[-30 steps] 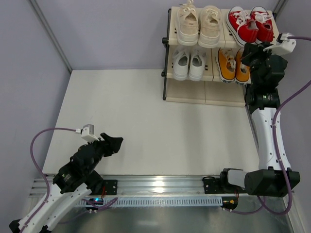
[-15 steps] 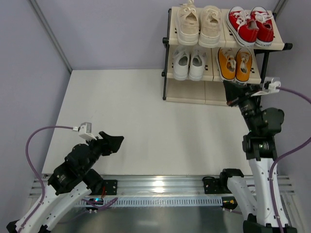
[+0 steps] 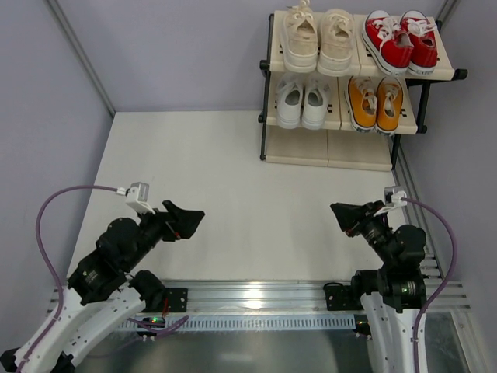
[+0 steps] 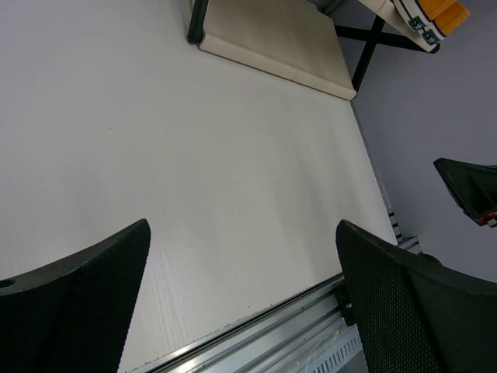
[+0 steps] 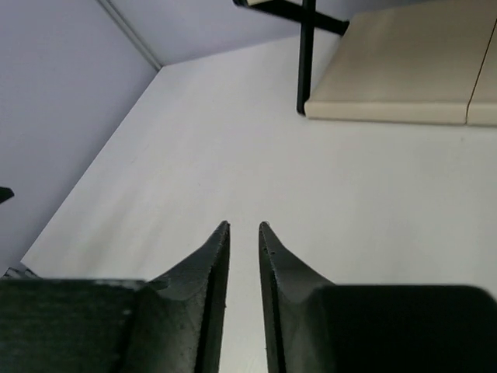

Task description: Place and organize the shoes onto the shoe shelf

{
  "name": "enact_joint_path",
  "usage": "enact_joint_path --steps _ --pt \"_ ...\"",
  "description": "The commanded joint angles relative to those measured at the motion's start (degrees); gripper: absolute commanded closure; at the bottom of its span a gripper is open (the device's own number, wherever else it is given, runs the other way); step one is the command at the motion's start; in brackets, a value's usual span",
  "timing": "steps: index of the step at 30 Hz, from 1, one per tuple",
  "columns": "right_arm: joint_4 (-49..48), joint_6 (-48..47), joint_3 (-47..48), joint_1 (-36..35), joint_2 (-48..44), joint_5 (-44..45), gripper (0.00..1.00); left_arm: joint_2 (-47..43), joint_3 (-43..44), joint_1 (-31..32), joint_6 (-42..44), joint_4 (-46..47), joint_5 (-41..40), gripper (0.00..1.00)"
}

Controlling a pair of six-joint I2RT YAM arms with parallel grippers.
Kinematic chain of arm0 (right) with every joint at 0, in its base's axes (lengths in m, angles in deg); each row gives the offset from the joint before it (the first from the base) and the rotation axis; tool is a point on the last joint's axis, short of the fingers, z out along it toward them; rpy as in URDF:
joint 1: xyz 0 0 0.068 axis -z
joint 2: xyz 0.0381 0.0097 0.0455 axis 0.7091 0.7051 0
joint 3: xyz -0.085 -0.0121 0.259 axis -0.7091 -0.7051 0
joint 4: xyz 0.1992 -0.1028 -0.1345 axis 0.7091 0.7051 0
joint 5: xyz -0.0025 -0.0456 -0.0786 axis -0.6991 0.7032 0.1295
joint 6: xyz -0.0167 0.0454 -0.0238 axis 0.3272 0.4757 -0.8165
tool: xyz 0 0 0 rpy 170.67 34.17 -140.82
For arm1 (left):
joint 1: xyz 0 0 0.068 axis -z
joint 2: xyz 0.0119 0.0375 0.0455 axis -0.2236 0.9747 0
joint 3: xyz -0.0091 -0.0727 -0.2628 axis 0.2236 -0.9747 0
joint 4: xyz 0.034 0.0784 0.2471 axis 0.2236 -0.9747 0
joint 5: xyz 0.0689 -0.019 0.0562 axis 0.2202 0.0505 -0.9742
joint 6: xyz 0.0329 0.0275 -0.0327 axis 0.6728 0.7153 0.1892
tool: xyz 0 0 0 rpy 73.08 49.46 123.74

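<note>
The shoe shelf (image 3: 326, 151) stands at the table's far right. Its top tier holds the cream-beige shoes (image 3: 317, 39) and the red shoes (image 3: 400, 39). On the middle tier sit the white shoes (image 3: 302, 104) and the orange shoes (image 3: 376, 102). My left gripper (image 3: 190, 220) hovers well above the table at the near left, jaws wide open and empty (image 4: 242, 233). Over the near right, far from the shelf, my right gripper (image 3: 342, 211) has its fingers a narrow gap apart with nothing between them (image 5: 245, 225). The shelf's bottom panel (image 5: 404, 78) shows ahead of the right wrist.
An aluminium rail (image 3: 256, 291) with both arm bases runs along the near edge. Grey walls close in the left, back and right. The shelf's black post (image 5: 305, 62) stands at its left corner. In the left wrist view, the right gripper (image 4: 466, 190) shows at the right.
My right arm has pulled back from the shelf down to the near right, and its jaws have parted slightly. The left gripper has opened wider and risen a little.
</note>
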Motion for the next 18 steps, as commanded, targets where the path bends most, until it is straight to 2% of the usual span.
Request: enact_joint_path --steps 1,3,4,6,7,9,18 --pt "7.1 -0.5 -1.5 -0.2 -1.4 -4.5 0.72 3.1 4.0 -0.1 2.8 0.9 1.8 0.00" --pt "7.8 0.1 -2.4 -0.2 -1.7 -6.1 0.67 5.3 5.9 -0.1 3.1 0.4 2.2 0.00" --pt "7.8 0.7 -2.6 -0.2 -1.6 -6.5 0.54 5.9 6.5 -0.1 3.2 0.2 2.4 0.00" --pt "7.6 1.7 -3.0 -0.2 -1.1 -7.0 0.36 7.5 7.9 -0.1 3.7 0.3 2.5 0.00" --pt "7.2 2.6 -3.5 -0.2 -0.9 -7.3 0.19 7.8 8.2 -0.1 4.0 0.6 2.7 0.00" --pt "6.1 3.4 -4.4 -0.2 -0.3 -8.0 0.00 9.1 9.3 -0.1 4.7 1.4 2.8 0.00" --pt "4.6 4.0 -10.1 -0.2 1.6 -11.6 0.00 15.9 17.9 -0.1 9.5 4.9 4.8 0.00"
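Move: The shoe shelf, already loaded, stands with its middle about 31 cm ahead of the right hand and 4 cm to its right, roughly at hand height. On its middle tier the white shoes are some 29 cm ahead and 10 cm left of that hand, the orange shoes 29 cm ahead and 12 cm right, both about 3 cm above it. From the left hand the shelf is about 34 cm ahead and 47 cm to the right. The empty right hand sinks about 9 cm over the bare table in front of the shelf, easing slightly left and back away from the shelf, while its nearly shut fingers spread wide and the wrist tips them down some 20 degrees with a small counter-clockwise turn. Meanwhile the empty left hand, fingers still wide open, rises about 7 cm above its side of the table and shifts a little forward and right, its wrist almost unchanged, with neither gripper touching anything. ##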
